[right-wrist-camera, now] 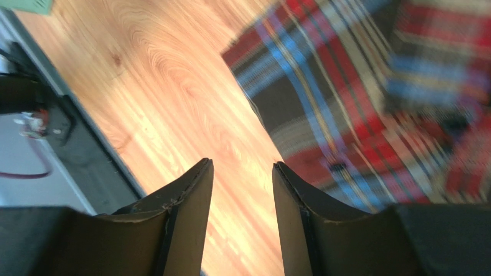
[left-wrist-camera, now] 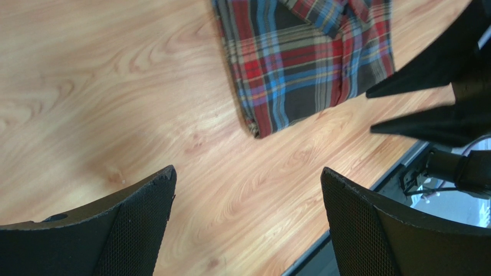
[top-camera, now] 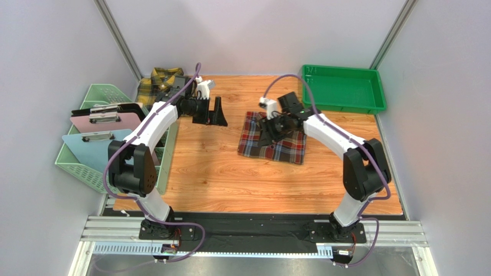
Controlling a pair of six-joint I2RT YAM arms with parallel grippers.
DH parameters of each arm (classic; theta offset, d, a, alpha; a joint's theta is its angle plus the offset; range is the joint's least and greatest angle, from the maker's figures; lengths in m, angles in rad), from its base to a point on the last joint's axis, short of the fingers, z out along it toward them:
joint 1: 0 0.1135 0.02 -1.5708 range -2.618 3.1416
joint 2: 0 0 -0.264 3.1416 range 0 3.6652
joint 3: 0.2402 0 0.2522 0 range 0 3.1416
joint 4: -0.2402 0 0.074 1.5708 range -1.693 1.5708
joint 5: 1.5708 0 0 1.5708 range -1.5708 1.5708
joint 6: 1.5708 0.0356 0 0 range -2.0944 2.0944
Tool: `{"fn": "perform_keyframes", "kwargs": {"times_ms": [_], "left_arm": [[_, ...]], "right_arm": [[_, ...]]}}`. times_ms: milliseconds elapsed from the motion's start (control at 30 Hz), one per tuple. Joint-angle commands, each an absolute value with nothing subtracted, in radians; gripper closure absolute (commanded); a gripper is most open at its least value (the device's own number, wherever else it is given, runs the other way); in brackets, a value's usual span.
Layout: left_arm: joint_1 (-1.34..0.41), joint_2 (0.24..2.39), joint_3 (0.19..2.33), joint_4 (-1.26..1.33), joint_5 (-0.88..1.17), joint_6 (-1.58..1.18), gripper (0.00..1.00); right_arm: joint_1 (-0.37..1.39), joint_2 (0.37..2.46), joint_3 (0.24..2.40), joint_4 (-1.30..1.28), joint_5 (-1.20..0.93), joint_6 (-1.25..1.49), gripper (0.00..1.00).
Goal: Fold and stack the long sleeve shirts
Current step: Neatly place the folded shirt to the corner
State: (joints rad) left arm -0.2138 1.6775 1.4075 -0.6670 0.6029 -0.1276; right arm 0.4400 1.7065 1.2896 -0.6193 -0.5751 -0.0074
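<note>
The red, brown and blue plaid long sleeve shirt (top-camera: 282,148) lies folded into a rectangle on the wooden table, right of centre. It also shows in the left wrist view (left-wrist-camera: 305,57) and, blurred, in the right wrist view (right-wrist-camera: 346,86). My right gripper (top-camera: 266,137) hovers over its left part. Its jaws (right-wrist-camera: 242,165) stand narrowly apart with nothing between them, over bare wood beside the shirt's edge. The yellow and dark plaid shirt (top-camera: 153,80) sits crumpled in the back left corner. My left gripper (top-camera: 222,112) is wide open and empty (left-wrist-camera: 248,171), between the two shirts.
A green tray (top-camera: 346,106) stands at the back right. A light green basket (top-camera: 80,169) at the left edge holds a pink clipboard (top-camera: 106,121), a blue one (top-camera: 86,144) and a black one. The table's metal edge (left-wrist-camera: 397,167) runs well in front of the red shirt.
</note>
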Motion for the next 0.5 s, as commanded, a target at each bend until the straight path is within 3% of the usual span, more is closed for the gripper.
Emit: {"fn": "perform_keyframes", "kwargs": {"times_ms": [0, 133, 467], "left_arm": [[-0.222, 1.701, 1.496, -0.785, 0.52, -0.144, 0.01], [-0.221, 1.747, 1.488, -0.808, 0.465, -0.159, 0.01], [-0.166, 1.801, 1.465, -0.775, 0.502, -0.222, 0.01]], "right_arm": [[0.584, 1.784, 1.37, -0.503, -0.368, -0.083, 0.53], [0.675, 1.861, 1.382, -0.443, -0.325, -0.098, 0.54], [0.713, 2.02, 1.442, -0.379, -0.299, -0.123, 0.53]]}}
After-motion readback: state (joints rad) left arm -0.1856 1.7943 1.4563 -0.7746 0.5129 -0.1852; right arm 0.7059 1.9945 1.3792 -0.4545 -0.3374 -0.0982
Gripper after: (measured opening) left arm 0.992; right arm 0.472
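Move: The folded red plaid shirt's near-left corner lies some 9 cm left of the right hand, about 1 cm back and 11 cm below. That shirt's middle is about 3 cm right, 4 cm ahead and 11 cm below; the yellow shirt is roughly 34 cm left and 20 cm ahead, also down on the table. From the left hand, the corner is about 11 cm right, 7 cm back and 16 cm down. Right hand sinks 9 cm and sweeps 8 cm left, half-open, to straddle the shirt's near-left corner; left sinks 4 cm. ##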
